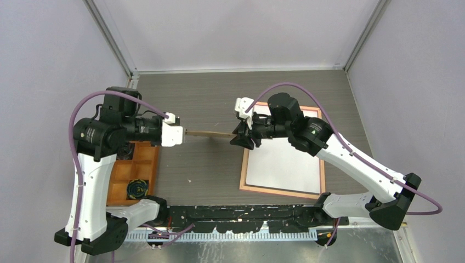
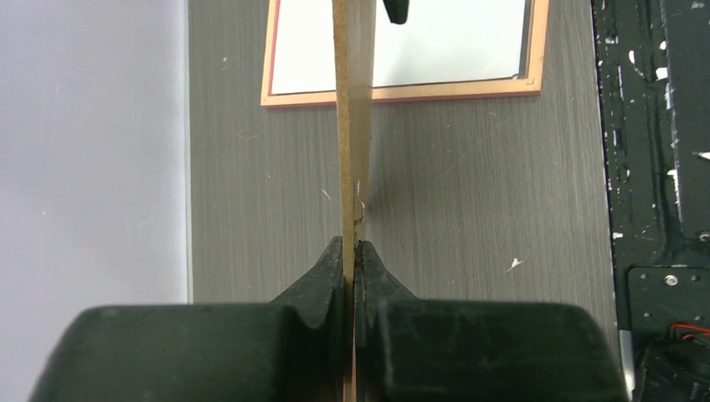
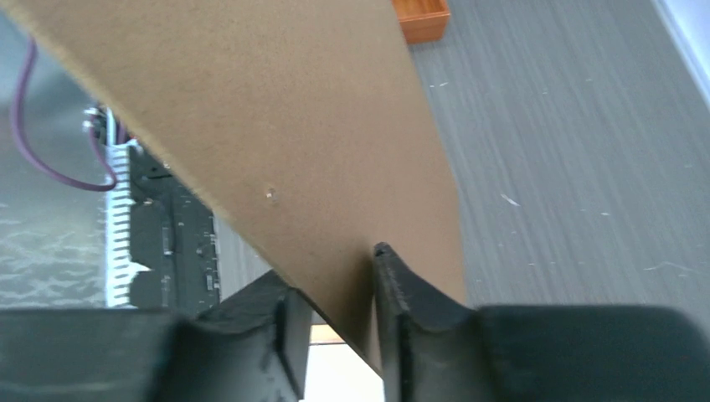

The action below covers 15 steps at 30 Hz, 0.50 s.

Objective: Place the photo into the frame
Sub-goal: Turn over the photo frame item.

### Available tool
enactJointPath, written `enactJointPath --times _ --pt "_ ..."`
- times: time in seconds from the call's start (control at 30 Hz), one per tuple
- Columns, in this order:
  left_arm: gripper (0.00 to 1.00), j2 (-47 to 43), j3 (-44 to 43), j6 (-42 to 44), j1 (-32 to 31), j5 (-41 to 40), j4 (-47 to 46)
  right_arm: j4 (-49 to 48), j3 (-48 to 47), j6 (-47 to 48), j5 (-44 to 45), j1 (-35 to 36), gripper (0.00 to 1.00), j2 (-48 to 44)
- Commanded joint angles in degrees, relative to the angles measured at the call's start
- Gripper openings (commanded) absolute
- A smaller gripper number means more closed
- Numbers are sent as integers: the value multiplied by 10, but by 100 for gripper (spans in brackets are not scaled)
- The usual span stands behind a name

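The frame (image 1: 281,192) lies flat on the right of the table, its light wood back up. The photo (image 1: 282,164) rests inside it, white back up. A brown backing board (image 1: 208,133) hangs edge-on in the air between the arms. My left gripper (image 1: 183,133) is shut on its left end; in the left wrist view the fingers (image 2: 322,276) pinch the board (image 2: 352,126). My right gripper (image 3: 331,264) straddles the board (image 3: 293,126) at its other end. One finger (image 3: 402,293) lies against it, the other stands apart.
An orange compartment tray (image 1: 134,170) sits by the left arm with a black round part (image 1: 137,188) in it. A black rail (image 1: 247,213) runs along the table's near edge. Grey walls enclose the table on three sides.
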State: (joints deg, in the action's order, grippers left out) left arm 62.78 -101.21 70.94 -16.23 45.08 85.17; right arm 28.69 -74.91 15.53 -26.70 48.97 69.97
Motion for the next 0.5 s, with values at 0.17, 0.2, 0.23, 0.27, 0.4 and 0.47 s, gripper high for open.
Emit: enactJointPath --times 0.17,0.2,0.23,0.27,0.4,0.47 --pt "60 -15 31 -133 -1 1 -227 -99 22 -57 67 3 1 -11" --pt "76 -31 56 -170 -1 -10 -281 -107 22 -73 82 2 1 -10" --pt "88 -43 79 -201 -1 -25 -338 -111 19 -88 91 0 1 -8" --pt "92 -49 97 -223 -1 -36 -381 -113 16 -102 95 -2 1 -5" --pt "100 -38 79 -280 -1 -81 -408 -147 20 -153 122 -16 1 1" --pt "100 -20 54 -301 -1 -104 -380 -186 38 -196 128 -33 1 -2"
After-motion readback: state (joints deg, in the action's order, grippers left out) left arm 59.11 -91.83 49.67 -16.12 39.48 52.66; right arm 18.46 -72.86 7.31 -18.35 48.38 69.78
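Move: Some 9 cm to the right of the left hand, and roughly 5 cm lower, is the middle of the brown backboard; the left fingers still pinch its left edge. From the right hand, whose half-open fingers already straddle its right edge, that middle lies about 8 cm to the left and at about the same height. The frame with the white sheet is some 18 cm right of the right hand, 8 cm farther out and about 31 cm below; the wooden tray sits about 28 cm left of the left hand, 4 cm farther out and some 36 cm below. Shutting its fingers on the backboard's right edge, the right hand takes the hold while easing about 3.5 cm forward and 2 cm up. The left fingers then spring wide open and release the left edge, and that hand goes some 6.5 cm forward and 4.5 cm up, turning slightly counter-clockwise. ##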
